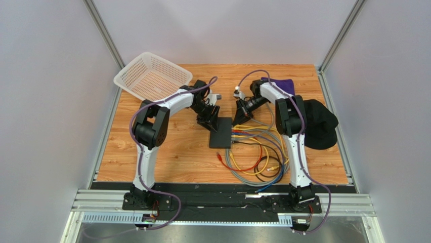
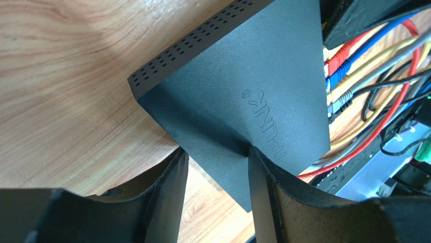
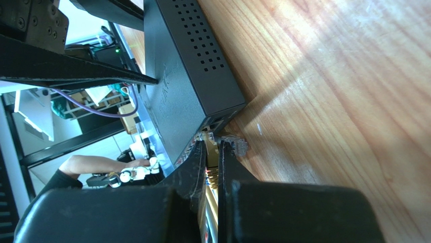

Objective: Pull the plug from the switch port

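Note:
The switch (image 1: pixel 221 133) is a flat matte-black box on the wooden table, with coloured cables (image 1: pixel 253 135) plugged into its right edge. My left gripper (image 2: pixel 215 152) stands open astride the switch's (image 2: pixel 243 86) left edge, one fingertip (image 2: pixel 251 152) on its top and the other at its edge. My right gripper (image 3: pixel 212 143) is shut on a thin clear plug with a yellow cable (image 3: pixel 210 174), right at the switch's socket row (image 3: pixel 215 124). Whether that plug sits inside its port is hidden. A second clear plug (image 3: pixel 236 144) lies just outside the right finger.
A white mesh basket (image 1: pixel 152 76) stands at the back left. A black cap (image 1: pixel 321 124) and a purple cloth (image 1: pixel 283 85) lie at the right. Looped cables (image 1: pixel 255 164) spread over the table in front of the switch.

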You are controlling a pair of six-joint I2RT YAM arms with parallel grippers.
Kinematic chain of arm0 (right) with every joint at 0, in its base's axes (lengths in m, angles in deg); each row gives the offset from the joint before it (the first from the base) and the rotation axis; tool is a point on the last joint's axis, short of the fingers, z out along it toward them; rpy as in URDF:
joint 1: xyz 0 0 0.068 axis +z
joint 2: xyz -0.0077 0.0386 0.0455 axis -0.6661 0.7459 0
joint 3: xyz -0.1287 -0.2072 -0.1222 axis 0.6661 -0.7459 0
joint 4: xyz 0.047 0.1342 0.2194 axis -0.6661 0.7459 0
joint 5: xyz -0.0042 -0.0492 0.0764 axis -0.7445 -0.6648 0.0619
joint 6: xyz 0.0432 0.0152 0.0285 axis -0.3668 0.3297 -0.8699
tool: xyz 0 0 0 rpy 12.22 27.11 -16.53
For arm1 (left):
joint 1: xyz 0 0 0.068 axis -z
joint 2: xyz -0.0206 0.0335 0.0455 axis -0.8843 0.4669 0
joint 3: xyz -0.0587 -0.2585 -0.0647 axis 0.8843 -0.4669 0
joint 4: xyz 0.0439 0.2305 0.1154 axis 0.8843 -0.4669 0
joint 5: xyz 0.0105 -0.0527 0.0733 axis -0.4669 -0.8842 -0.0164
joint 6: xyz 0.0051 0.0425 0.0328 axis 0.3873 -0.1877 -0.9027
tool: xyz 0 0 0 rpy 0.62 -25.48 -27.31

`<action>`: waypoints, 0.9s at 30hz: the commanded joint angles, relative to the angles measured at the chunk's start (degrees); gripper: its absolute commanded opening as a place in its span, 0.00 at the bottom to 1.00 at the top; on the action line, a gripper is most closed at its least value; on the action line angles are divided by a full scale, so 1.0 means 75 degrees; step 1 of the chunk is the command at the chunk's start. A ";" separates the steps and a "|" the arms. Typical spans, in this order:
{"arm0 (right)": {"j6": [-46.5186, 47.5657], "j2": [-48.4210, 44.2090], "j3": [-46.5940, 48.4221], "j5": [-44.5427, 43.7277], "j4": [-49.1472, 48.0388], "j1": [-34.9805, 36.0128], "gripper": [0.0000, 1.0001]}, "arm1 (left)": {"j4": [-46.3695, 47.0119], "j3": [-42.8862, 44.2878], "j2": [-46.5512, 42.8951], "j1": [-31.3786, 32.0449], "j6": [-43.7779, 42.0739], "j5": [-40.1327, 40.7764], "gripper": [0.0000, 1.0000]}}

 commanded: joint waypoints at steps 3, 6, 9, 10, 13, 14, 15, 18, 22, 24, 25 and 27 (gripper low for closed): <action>0.1588 0.0163 0.0798 -0.2489 0.0452 -0.0191 0.02 | -0.0126 0.0005 0.0449 0.0196 -0.0155 0.1660 0.55; 0.3998 0.0747 0.1630 -0.1418 0.2839 -0.0343 0.02 | -0.0138 0.0040 0.0461 0.0255 -0.0179 0.1743 0.55; 0.5233 0.0505 0.0872 -0.0874 0.3245 -0.0647 0.00 | -0.0127 0.0017 0.0426 0.0255 -0.0284 0.1638 0.55; 0.5282 0.0539 0.0835 -0.0849 0.3233 -0.0683 0.00 | -0.0103 -0.0006 0.0426 0.0255 -0.0319 0.1614 0.54; 0.4979 0.0633 0.1291 -0.0440 0.3245 -0.0741 0.00 | -0.0033 -0.0100 0.0355 0.0278 -0.0424 0.1567 0.55; 0.4862 0.0587 0.1396 -0.0229 0.3210 -0.0753 0.00 | -0.0033 -0.0135 0.0344 0.0267 -0.0436 0.1578 0.54; 0.4687 0.0493 0.1583 0.0074 0.2908 -0.0777 0.00 | -0.0021 -0.0147 0.0332 0.0278 -0.0448 0.1590 0.54; 0.2956 -0.0208 0.1376 -0.0050 0.0878 -0.0789 0.00 | 0.0037 -0.0229 0.0250 0.0290 -0.0553 0.1555 0.54; 0.1020 -0.1357 0.0531 -0.1443 -0.2234 -0.0859 0.00 | 0.0072 -0.0311 0.0215 0.0302 -0.0600 0.1520 0.50; 0.0482 -0.1663 0.0378 -0.2447 -0.3253 -0.0882 0.02 | 0.0061 -0.0323 0.0203 0.0302 -0.0566 0.1578 0.50; 0.0246 -0.1710 0.0308 -0.2895 -0.3526 -0.0917 0.03 | 0.0072 -0.0346 0.0191 0.0302 -0.0554 0.1625 0.49; -0.0373 -0.1758 0.0273 -0.4285 -0.4076 -0.0953 0.04 | 0.0084 -0.0370 0.0145 0.0302 -0.0577 0.1672 0.49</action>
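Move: The yellow plug is pinched in the right fingers, at the switch's port face; the switch's middle lies about 7 cm left, 3 cm back and 1 cm lower. The other plugs sit about 5 cm back, level sideways, 1 cm lower; the purple cloth is roughly 17 cm ahead, 20 cm right, 3 cm lower. From the left hand, which is on the switch, the yellow plug lies 11 cm right and 2 cm ahead. The right hand, still pinching the yellow plug, pulls away from the port, about 10 cm forward and 6 right. ##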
